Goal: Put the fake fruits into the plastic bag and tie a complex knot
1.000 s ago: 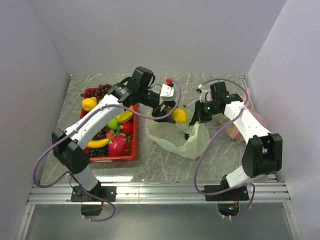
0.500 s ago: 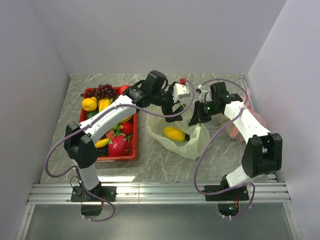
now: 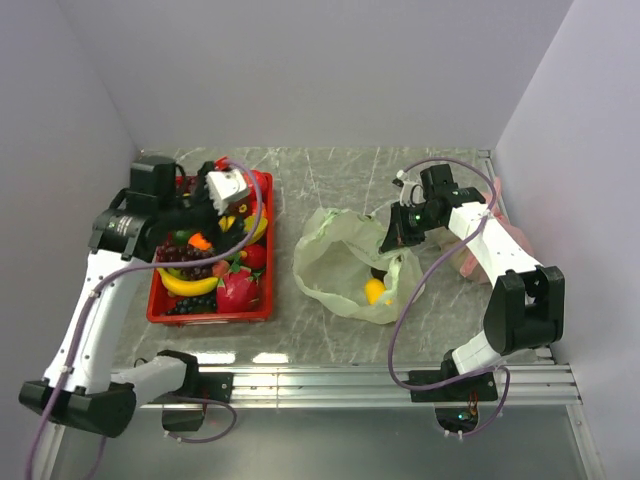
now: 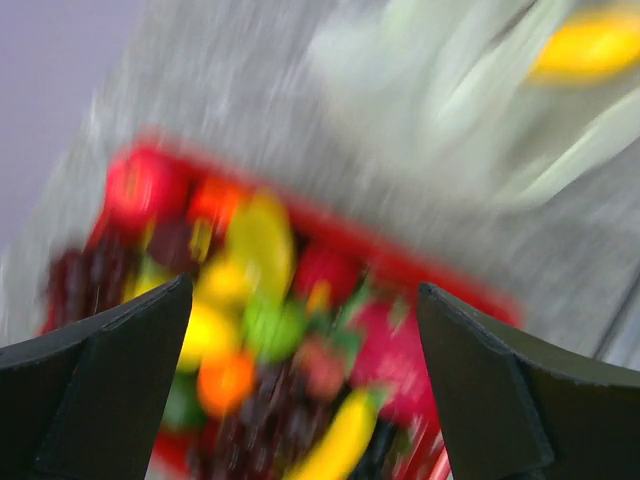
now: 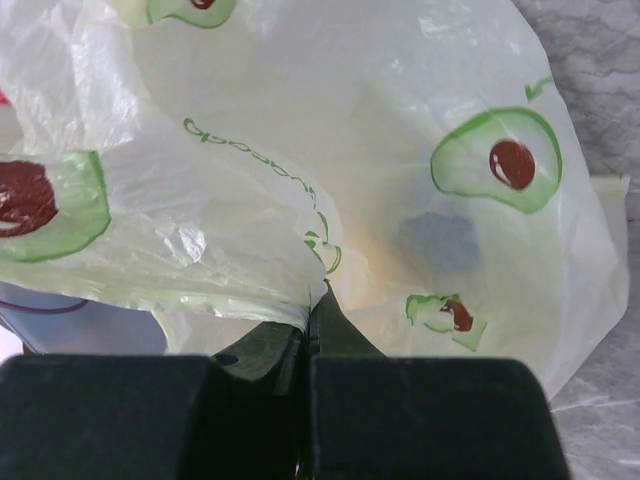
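The fake fruits (image 3: pixel 215 272) fill a red tray (image 3: pixel 262 312) at the left; in the left wrist view they (image 4: pixel 250 330) show only as a blur. My left gripper (image 3: pixel 200 218) (image 4: pixel 300 400) hangs above the tray, open, with nothing between its fingers (image 4: pixel 110 380). The plastic bag (image 3: pixel 345 262) (image 5: pixel 400 150), pale green with avocado prints, lies mouth-open at the centre. A yellow fruit (image 3: pixel 375 290) (image 4: pixel 590 45) rests inside it. My right gripper (image 3: pixel 392 240) (image 5: pixel 318 300) is shut on the bag's right edge and holds it up. No knot is in view.
A pink bag (image 3: pixel 500 235) lies at the far right under the right arm. Grey walls close in the marble table (image 3: pixel 320 330) on three sides. A metal rail (image 3: pixel 320 380) runs along the near edge.
The left gripper opened over the bag and the yellow mango dropped inside. The left arm then swung left, back over the red tray. The right gripper kept its hold.
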`<state>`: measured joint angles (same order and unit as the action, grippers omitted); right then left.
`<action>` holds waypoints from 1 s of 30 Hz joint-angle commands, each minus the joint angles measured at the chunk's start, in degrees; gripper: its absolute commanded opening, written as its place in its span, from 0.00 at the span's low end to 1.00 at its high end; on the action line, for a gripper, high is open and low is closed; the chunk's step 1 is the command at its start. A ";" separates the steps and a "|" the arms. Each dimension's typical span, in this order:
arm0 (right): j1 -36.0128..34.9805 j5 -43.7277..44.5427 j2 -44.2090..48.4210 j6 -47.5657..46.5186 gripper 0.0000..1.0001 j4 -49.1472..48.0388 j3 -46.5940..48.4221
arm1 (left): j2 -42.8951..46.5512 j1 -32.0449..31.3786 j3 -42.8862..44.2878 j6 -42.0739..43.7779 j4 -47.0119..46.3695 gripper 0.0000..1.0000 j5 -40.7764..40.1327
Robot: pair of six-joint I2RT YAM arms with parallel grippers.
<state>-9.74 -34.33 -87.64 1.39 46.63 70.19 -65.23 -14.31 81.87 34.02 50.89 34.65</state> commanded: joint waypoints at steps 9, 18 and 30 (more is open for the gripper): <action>0.51 -0.30 -0.34 -2.44 0.00 0.56 1.44 | -14.46 21.24 -5.14 32.76 16.08 0.99 -18.03; 0.51 -0.04 -0.34 -2.62 0.00 0.74 1.70 | -21.95 21.43 -9.17 43.58 10.55 0.99 -21.74; 0.51 0.31 -0.26 -2.97 0.00 1.01 1.35 | -27.06 21.95 -6.03 45.87 15.01 0.43 -16.03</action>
<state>-9.72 -34.06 -88.38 -0.71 47.42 70.19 -93.49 7.31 71.59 78.06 63.11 13.93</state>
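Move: The red grapes the empty left hand goes for lie in the red tray some 17 cm to its left, 3 cm ahead and about 25 cm below. At much the same depth, the banana lies about 5 cm behind the grapes, the orange about 4 cm farther out and 4 cm to their right, and the pink apple some 8 cm to their right. From the right hand the grapes are roughly 48 cm left, about level fore and aft, 7 cm lower. The left fingers come down astride the left end of the red grapes and close about halfway on them, after starting wide open. To get there the hand swings left and down over the tray, roughly 19 cm across and 23 down, sinking nearly straight at the end as the wrist tips some 45 degrees to point the fingers down. The right hand stays put, still pinching the bag's rim. ##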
